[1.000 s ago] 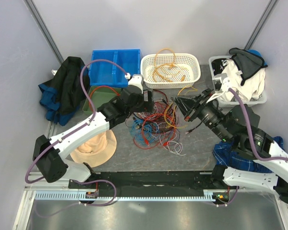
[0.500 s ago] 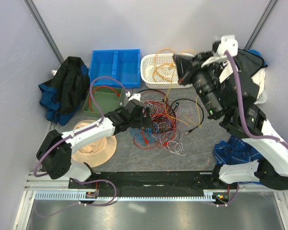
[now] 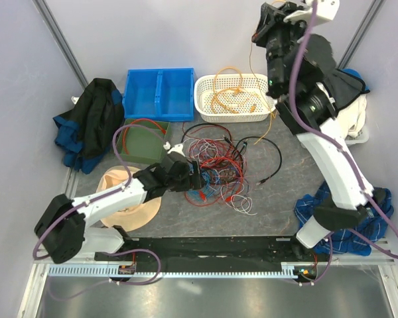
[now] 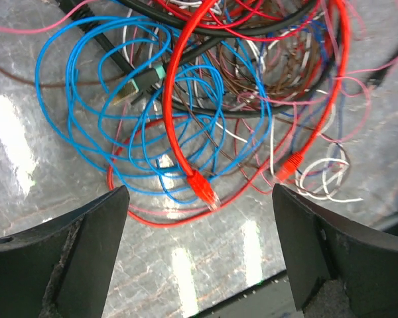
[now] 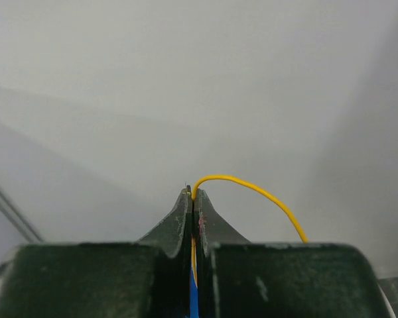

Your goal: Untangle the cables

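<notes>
The cables (image 3: 217, 167) lie in a loose tangle of red, blue, black, white and pink at mid-table. My left gripper (image 3: 198, 179) hovers open over the tangle's near-left side. In the left wrist view its gripper (image 4: 199, 193) stands wide over a blue coil (image 4: 119, 99) and a red cable's plug (image 4: 200, 185), gripping nothing. My right gripper (image 3: 261, 23) is raised high at the back, above the basket. It (image 5: 194, 192) is shut on a thin yellow cable (image 5: 252, 187), which arcs off to the right and hangs down (image 3: 274, 118) towards the tangle.
A white basket (image 3: 268, 99) holding orange-yellow cables stands at the back, with a blue bin (image 3: 159, 93) to its left. A green tray (image 3: 142, 139), a tan hat (image 3: 129, 202) and dark clothing (image 3: 89, 122) lie left. A white bin of clothes (image 3: 358, 136) and plaid cloth (image 3: 331, 205) lie right.
My right arm has swung up from the tangle to high over the basket, drawing the yellow cable with it. My left gripper has moved nearer, over the tangle's near-left side.
</notes>
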Controlling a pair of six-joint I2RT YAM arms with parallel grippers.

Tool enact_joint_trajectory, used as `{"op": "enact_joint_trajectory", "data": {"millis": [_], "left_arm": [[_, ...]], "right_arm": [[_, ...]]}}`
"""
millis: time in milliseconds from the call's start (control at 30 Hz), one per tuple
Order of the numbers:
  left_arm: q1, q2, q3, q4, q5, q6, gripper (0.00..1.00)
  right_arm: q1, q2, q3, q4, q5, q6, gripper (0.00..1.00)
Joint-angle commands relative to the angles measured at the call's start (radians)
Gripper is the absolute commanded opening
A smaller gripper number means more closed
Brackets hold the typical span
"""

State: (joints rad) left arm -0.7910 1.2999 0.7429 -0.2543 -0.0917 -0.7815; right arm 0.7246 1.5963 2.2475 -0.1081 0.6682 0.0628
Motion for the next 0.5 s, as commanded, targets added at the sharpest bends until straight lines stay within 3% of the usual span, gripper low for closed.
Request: {"op": "enact_joint_trajectory", "data": {"millis": [0,133,467], "left_arm": [[0.004,-0.106,-0.059,0.064,0.04,-0.059,0.95],[0.004,-0.204,-0.121,0.073,0.056,-0.073,0.94],[0.004,-0.264,-0.166,0.092,0.056,-0.047,0.93]], "right_arm": [[-0.167,0.117,0.038,-0.018,-0.113,0.204,0.0],[-0.26,0.27,0.13,-0.015,-0.208,0.293,0.0],[-0.363,0.497,0.204,0.205,-0.303,0.37,0.0]]}}
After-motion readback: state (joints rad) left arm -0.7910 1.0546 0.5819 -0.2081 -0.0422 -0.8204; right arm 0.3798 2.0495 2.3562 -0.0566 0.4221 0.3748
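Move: The white basket lies about 16 cm ahead of the right hand, which already pinches the yellow cable, 3 cm to its left and some 60 cm below. The blue bin stands some 17 cm ahead and 29 cm left of that hand, and the cable pile 8 cm back and 10 cm left, both also far below. From the left hand, the white basket is roughly 28 cm ahead, 13 cm right and 5 cm below. Right hand carries the pinched yellow cable about 20 cm forward, 15 down, towards the basket; left backs off. ##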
